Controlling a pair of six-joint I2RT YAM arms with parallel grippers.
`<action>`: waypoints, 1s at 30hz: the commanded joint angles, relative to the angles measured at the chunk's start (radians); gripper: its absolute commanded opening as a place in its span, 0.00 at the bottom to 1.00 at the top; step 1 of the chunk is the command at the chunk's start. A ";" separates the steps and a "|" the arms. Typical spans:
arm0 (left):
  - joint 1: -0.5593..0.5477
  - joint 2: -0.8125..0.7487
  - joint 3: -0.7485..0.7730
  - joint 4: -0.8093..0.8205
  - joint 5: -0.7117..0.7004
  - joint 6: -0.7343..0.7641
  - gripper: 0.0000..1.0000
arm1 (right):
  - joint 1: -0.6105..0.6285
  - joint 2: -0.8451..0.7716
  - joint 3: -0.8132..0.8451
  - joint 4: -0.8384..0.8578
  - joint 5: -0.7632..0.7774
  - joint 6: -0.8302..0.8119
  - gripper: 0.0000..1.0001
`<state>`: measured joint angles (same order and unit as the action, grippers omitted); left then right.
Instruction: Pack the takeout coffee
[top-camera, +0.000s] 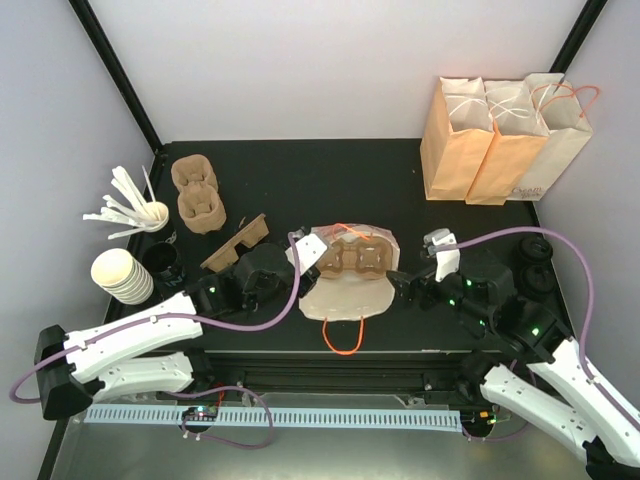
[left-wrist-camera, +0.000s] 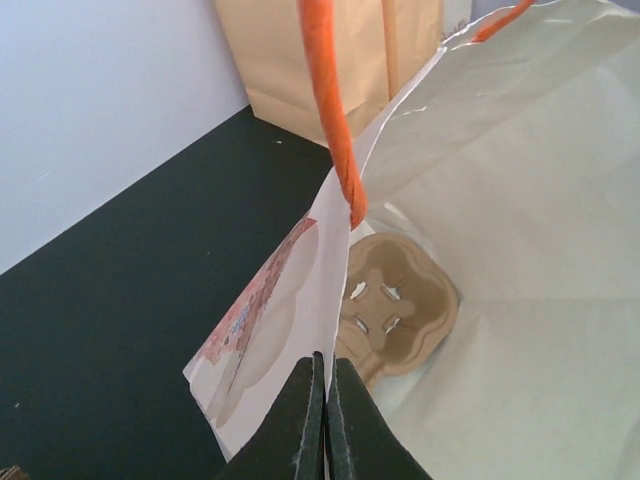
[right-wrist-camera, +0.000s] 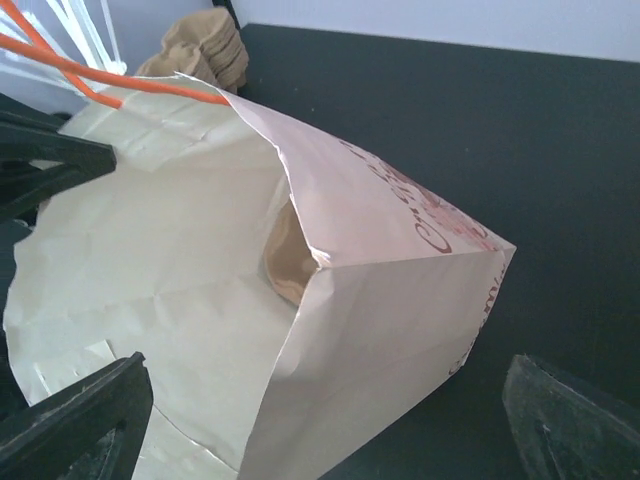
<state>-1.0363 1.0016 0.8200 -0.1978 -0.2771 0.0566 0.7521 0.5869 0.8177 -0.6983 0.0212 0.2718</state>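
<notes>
A white paper bag (top-camera: 345, 290) with orange handles lies on its side mid-table, its mouth facing the near edge. Inside it rests a brown cardboard cup carrier (top-camera: 352, 255), seen in the left wrist view as the carrier (left-wrist-camera: 395, 315) past the bag's lifted edge (left-wrist-camera: 330, 290). My left gripper (top-camera: 300, 247) (left-wrist-camera: 325, 375) is shut on that edge and holds the mouth up. At the bag's right side my right gripper (top-camera: 407, 286) (right-wrist-camera: 322, 415) stands open, and the bag's corner (right-wrist-camera: 400, 300) lies between its fingers. The takeout coffee (top-camera: 533, 250), small and black with a lid, stands at the right edge.
Three tall paper bags (top-camera: 495, 140) stand at the back right. A second black lidded cup (top-camera: 538, 284) stands by the first. At the left are stacked carriers (top-camera: 197, 195), a flat cardboard piece (top-camera: 237, 246), white cups (top-camera: 122, 276), black lids (top-camera: 160, 261) and white stirrers (top-camera: 130, 208).
</notes>
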 joint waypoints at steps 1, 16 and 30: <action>0.004 0.048 0.083 -0.014 -0.086 -0.070 0.02 | 0.001 -0.058 0.010 0.059 0.067 0.029 0.98; 0.364 0.737 0.958 -0.470 0.238 -0.241 0.02 | 0.001 -0.076 0.141 -0.034 0.264 0.131 0.98; 0.591 1.078 1.339 -0.470 0.554 -0.357 0.05 | 0.000 -0.057 0.156 -0.065 0.258 0.167 0.99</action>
<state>-0.4725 2.0682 2.1124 -0.6834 0.1734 -0.2508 0.7513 0.5201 0.9592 -0.7563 0.2607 0.4187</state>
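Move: The left hand pinches the paper bag's rim; the bag's middle is about 3 cm ahead, 9 cm right and 8 cm below. Clear table for it lies roughly 23 cm ahead and 10 cm right of that hand. From that hand, the loose cup tray lies some 7 cm ahead and 22 cm left; the standing bags are about 30 cm ahead and 44 cm right. The open right hand has the bag's middle about 3 cm ahead, 12 cm left. The left hand, still pinching the rim, swings the bag nearly 30 cm forward; the open right hand rises away. ##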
